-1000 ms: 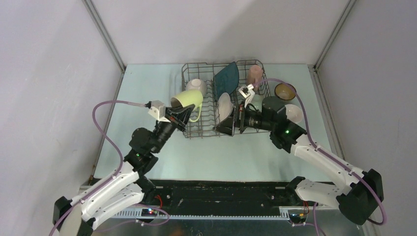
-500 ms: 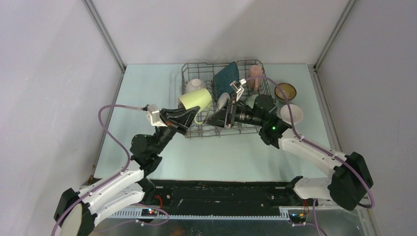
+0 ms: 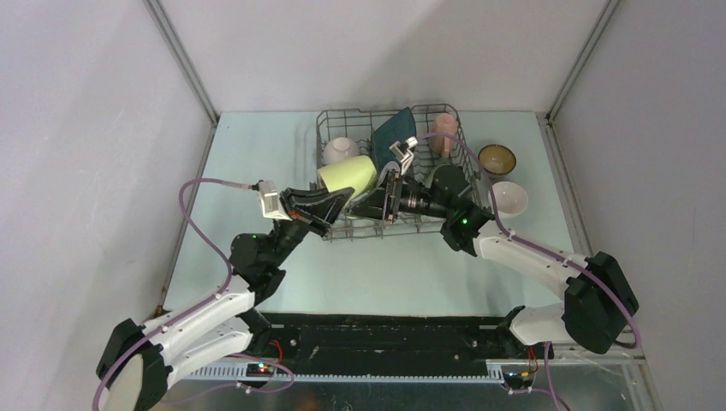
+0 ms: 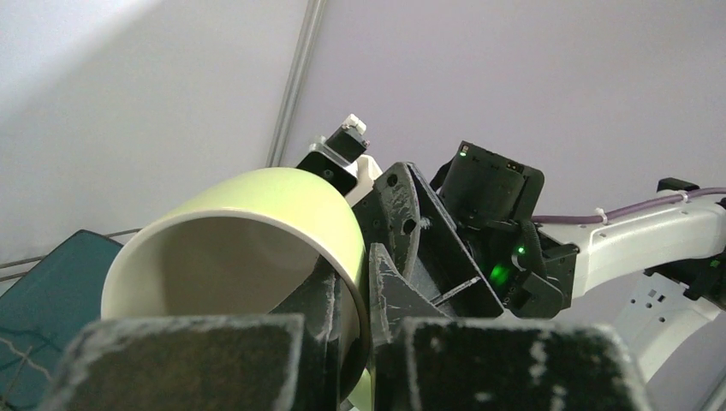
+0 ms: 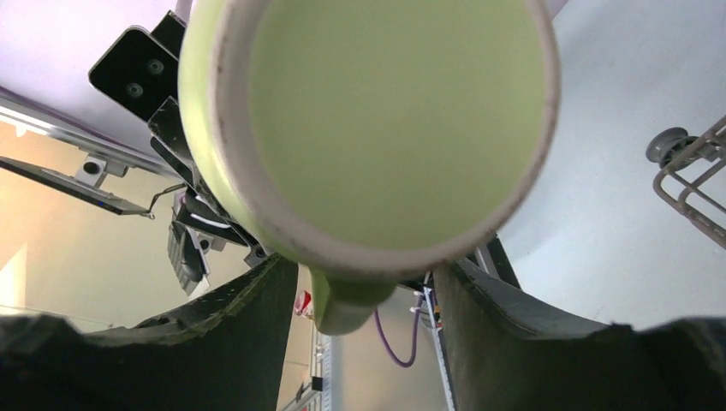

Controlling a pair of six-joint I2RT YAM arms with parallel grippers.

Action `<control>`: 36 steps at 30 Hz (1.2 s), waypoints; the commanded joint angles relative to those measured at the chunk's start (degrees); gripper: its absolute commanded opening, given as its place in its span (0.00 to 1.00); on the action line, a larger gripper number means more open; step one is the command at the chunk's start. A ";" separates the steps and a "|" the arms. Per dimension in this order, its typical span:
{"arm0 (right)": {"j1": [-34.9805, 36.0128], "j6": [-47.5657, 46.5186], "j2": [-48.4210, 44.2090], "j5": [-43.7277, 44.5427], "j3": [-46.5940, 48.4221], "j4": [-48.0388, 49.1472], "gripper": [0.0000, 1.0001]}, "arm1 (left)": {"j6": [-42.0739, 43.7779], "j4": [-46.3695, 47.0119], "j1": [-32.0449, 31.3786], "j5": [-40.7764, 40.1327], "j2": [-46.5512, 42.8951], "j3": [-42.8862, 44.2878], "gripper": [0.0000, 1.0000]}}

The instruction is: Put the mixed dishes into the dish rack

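The yellow-green mug point(image 3: 348, 175) hangs tilted over the left part of the dish rack point(image 3: 321, 128). My left gripper point(image 3: 336, 200) is shut on its rim, one finger inside and one outside point(image 4: 364, 291). My right gripper point(image 3: 379, 202) reaches in from the right and stands open, its fingers point(image 5: 257, 317) on either side of the mug's handle point(image 5: 342, 304) with gaps showing. The mug's base point(image 5: 385, 111) fills the right wrist view. In the rack stand a dark teal square plate point(image 3: 395, 130), a pink mug point(image 3: 443, 133) and a white bowl point(image 3: 340, 150). The white round plate is hidden.
A brown bowl point(image 3: 496, 158) and a white bowl point(image 3: 510, 199) sit on the table to the right of the rack. A corner of the rack point(image 5: 693, 184) shows in the right wrist view. Grey walls close the back and both sides.
The left arm carried the mug to the right over the rack. The right arm swung left to meet it, and its jaws narrowed around the handle.
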 commanded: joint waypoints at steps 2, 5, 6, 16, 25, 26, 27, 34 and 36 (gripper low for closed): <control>0.67 0.51 0.61 -0.67 3.02 2.94 0.56 | -0.03 9.76 -0.20 3.42 0.58 2.62 0.00; 0.65 0.16 0.68 -0.46 3.21 2.52 0.47 | 0.03 10.20 -0.24 5.41 1.08 3.28 0.00; 0.65 0.05 0.74 -0.63 3.38 2.43 0.46 | 0.11 10.23 -0.25 6.33 1.45 3.46 0.00; 0.72 -2.48 0.22 -0.59 3.56 0.54 0.00 | -1.69 11.68 -0.26 15.97 5.04 5.55 0.02; 0.67 -13.05 -5.00 7.55 3.56 -12.65 0.00 | 0.62 8.77 -0.26 12.43 2.79 3.96 0.22; 0.67 -13.69 -5.66 8.20 3.56 -14.39 0.00 | 0.71 8.88 -0.26 12.28 2.74 3.67 0.28; 0.59 -14.93 -5.91 9.29 3.56 -15.17 0.00 | 0.69 8.95 -0.26 12.27 2.72 3.52 0.32; -0.37 -18.08 -7.89 13.13 3.56 -20.96 0.00 | 0.09 9.84 -0.25 12.24 2.52 1.81 0.58; -0.78 -18.57 -8.44 13.79 3.56 -21.91 0.00 | 0.46 8.34 -0.26 11.79 1.48 0.96 0.61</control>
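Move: The left gripper still pinches the green mug by its rim, the body about 4 cm ahead of its hand point; the right fingers wait some 4 cm to its right and 1 cm back. From the right hand, the mug's handle lies between the open fingers, about 2 cm left and 1 cm ahead, with the body 5 cm ahead and 4 cm left. Well below, the white plate is 5 cm ahead and 8 cm right, the teal plate 19 cm ahead and 8 cm right, the white bowl 16 cm ahead and 7 cm left. Close the right gripper on the mug's handle, nearly holding place at first, then rising about 2.5 cm. Only then open the left fingers wide off the rim, easing that hand some 2.5 cm right and slightly back, up a little, then down. Keep the right grip, sink again and draw 2 cm right, turning the wrist about 15 degrees. ##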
